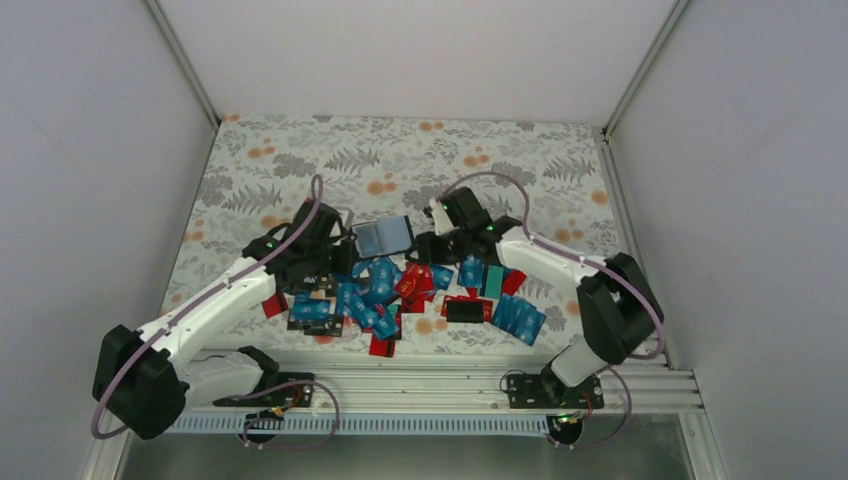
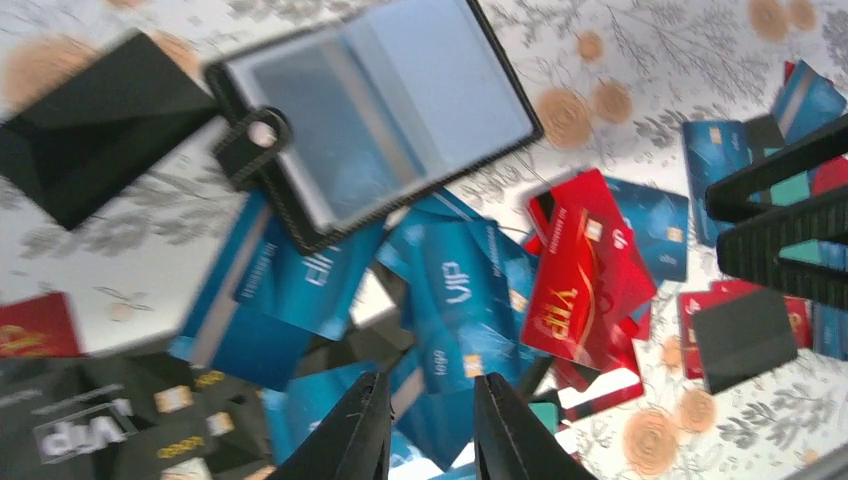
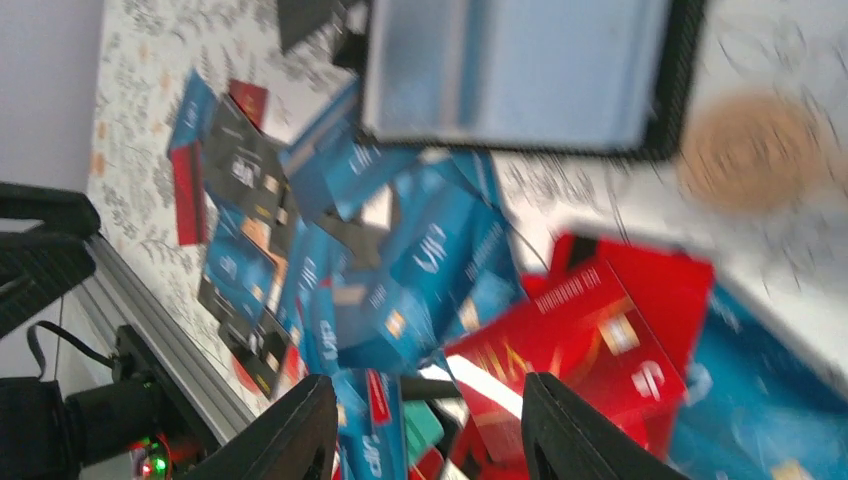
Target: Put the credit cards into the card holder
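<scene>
The card holder (image 1: 383,237) lies open on the floral cloth, grey-blue inner side up, behind the pile of credit cards (image 1: 400,295). It also shows in the left wrist view (image 2: 390,110) and the right wrist view (image 3: 520,70). My left gripper (image 1: 335,262) hovers just left of the holder, over blue cards (image 2: 455,290); its jaws (image 2: 430,400) are a little apart and empty. My right gripper (image 1: 430,248) is just right of the holder, partly open (image 3: 430,400) and empty, above a red card (image 3: 600,340) and blue cards (image 3: 420,260).
Cards spread from left (image 1: 310,312) to right (image 1: 520,318), with a black card (image 1: 467,311) and a teal one (image 1: 492,280). A black flat piece (image 2: 90,130) lies left of the holder. A metal rail (image 1: 440,385) runs along the near edge. White walls close in on both sides.
</scene>
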`<control>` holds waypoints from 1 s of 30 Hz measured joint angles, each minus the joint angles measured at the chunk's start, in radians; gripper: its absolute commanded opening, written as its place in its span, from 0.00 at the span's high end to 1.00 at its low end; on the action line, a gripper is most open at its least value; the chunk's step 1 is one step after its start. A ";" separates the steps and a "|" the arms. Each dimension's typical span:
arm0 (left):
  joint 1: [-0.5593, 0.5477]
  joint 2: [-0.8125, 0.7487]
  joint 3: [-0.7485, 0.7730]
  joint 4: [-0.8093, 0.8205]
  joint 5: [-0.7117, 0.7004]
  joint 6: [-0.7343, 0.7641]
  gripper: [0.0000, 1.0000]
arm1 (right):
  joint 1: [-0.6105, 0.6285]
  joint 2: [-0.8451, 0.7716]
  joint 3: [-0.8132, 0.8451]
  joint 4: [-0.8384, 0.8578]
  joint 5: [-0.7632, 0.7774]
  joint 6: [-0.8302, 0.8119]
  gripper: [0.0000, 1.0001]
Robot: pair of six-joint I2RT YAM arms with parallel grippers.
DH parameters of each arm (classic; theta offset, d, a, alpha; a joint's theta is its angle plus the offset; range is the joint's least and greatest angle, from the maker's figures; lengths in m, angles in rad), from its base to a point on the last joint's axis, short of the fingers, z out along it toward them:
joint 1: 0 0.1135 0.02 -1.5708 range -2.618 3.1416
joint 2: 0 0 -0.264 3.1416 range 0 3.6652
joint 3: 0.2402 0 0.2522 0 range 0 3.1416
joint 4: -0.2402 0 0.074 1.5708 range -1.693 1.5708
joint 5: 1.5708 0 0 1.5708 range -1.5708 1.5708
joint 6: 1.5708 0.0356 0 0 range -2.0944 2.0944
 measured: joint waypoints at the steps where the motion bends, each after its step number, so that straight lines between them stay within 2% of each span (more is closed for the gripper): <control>1: -0.014 0.010 -0.004 0.008 0.013 0.003 0.70 | -0.001 -0.030 -0.045 0.007 0.009 0.014 0.52; 9: -0.175 0.204 0.018 0.064 0.041 0.048 0.43 | -0.013 -0.170 -0.270 0.049 0.048 0.092 0.52; 14: -0.269 0.366 0.130 0.053 0.026 0.119 0.34 | -0.055 -0.215 -0.337 0.049 0.072 0.099 0.50; 19: -0.338 0.494 0.252 0.039 -0.003 0.208 0.29 | -0.105 -0.278 -0.373 0.045 0.090 0.092 0.48; 30: -0.344 0.660 0.368 -0.018 -0.022 0.365 0.29 | -0.181 -0.347 -0.424 0.040 0.087 0.053 0.47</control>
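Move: The red VIP card on the pile lies about 16 cm to the left hand's right, 2 cm nearer the base and 12 cm below; the open card holder is 10 cm right and 9 cm ahead of that hand, the blue card pile 9 cm right and 2 cm back. From the right hand, the lone blue card is some 12 cm right, 2 cm back and 10 cm below; the black card is 11 cm right and 11 cm back, the green card 18 cm right and 4 cm back. The red VIP card is what the left hand swings to: roughly 14 cm to its right past the holder's near side while sinking some 9 cm, turning clockwise about 35 degrees, its nearly shut fingers opening wide. The right hand, half open, clears off away from the holder towards the lone blue card, about 11 cm right, slightly down and back, turning a little clockwise. ##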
